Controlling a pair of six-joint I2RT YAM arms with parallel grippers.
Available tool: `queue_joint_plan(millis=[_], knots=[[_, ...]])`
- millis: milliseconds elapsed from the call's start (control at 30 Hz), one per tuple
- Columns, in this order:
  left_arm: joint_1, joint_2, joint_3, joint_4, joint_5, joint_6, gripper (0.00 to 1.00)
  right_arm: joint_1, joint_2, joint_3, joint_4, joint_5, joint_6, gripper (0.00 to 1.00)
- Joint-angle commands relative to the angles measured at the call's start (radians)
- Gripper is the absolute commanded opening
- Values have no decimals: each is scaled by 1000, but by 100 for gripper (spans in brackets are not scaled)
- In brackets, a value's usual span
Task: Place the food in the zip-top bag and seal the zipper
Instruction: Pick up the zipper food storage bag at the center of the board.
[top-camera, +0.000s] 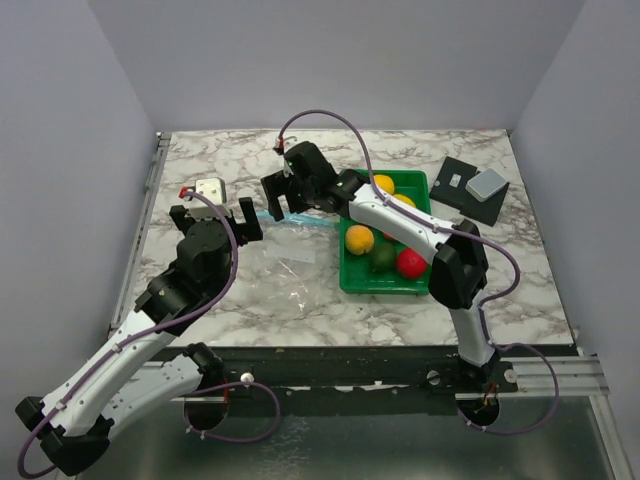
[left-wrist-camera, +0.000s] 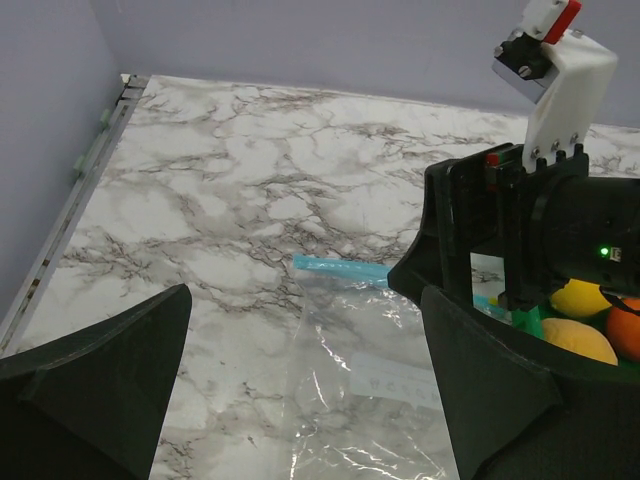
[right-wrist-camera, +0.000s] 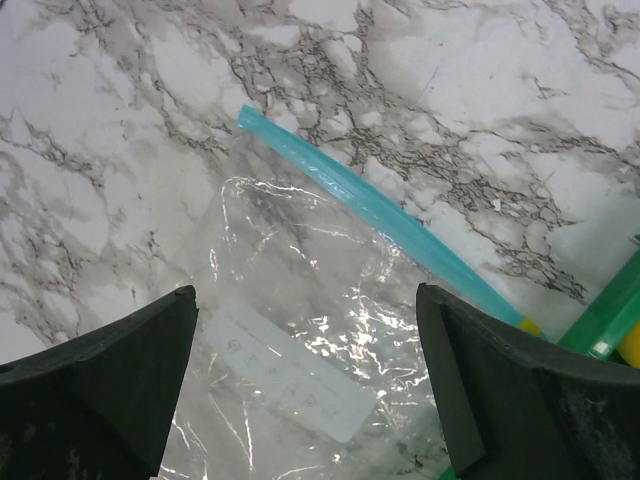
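The clear zip-top bag (top-camera: 280, 265) lies flat on the marble table, left of the green tray. Its light blue zipper (top-camera: 303, 222) runs along the far edge. The food, several orange-yellow fruits (top-camera: 360, 239), one red (top-camera: 410, 263) and one dark green (top-camera: 383, 258), sits in the tray. My right gripper (top-camera: 284, 204) hangs open over the zipper end of the bag (right-wrist-camera: 300, 330), nothing between its fingers. My left gripper (top-camera: 214, 220) stands open at the bag's left side, also empty. In the left wrist view the bag (left-wrist-camera: 380, 380) and zipper (left-wrist-camera: 340, 268) lie below the left gripper (left-wrist-camera: 300, 400).
The green tray (top-camera: 348, 272) stands right of the bag, with my right arm reaching over it. A black plate (top-camera: 462, 200) carrying a grey block (top-camera: 488, 183) lies at the back right. Walls close the table on three sides.
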Motion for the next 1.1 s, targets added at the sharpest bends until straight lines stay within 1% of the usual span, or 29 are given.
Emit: queue_joint_plan(millis=[0,200,367,600,900,1067], knots=[[1,-15,-10,-11,-16,-8,98,-32,63,62,-42,-143,-81,96],[1,-16,-11,-10,-10,-8,98,-79,114,102,-32,-291,-130,96],[0,-14,-11,-10,-8,-7,98,-130,151,103,-3,-459,-150,94],[1,-8,-12,-7,-9,-2,98,-159,216,151,-1,-560,-188,93],[0,4,-14,-5,-4,2,98,-181,316,244,-18,-623,-211,92],[1,16,-15,-2,3,6,98,-193,350,254,-6,-651,-212,91]])
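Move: About 7 cm ahead of the right hand, a centimetre or so to its right and some 14 cm below lies the middle of the bag's blue zipper. The bag's label is about 5 cm back, 1 cm to the hand's left. The green tray's middle lies some 24 cm right and 3 cm ahead, its nearest peach 16 cm right and 1 cm ahead. From the left hand the zipper is roughly 18 cm ahead, 11 cm right, 27 cm down. Sinking about 7 cm and reaching some 4 cm forward, the right hand comes down towards the bag's blue zipper, its wrist turning counter-clockwise by nearly 25 degrees and tipping the fingers further down by about 10. The fingers stay wide open, one on either side of the zipper strip but still above it, with no contact to be seen. ##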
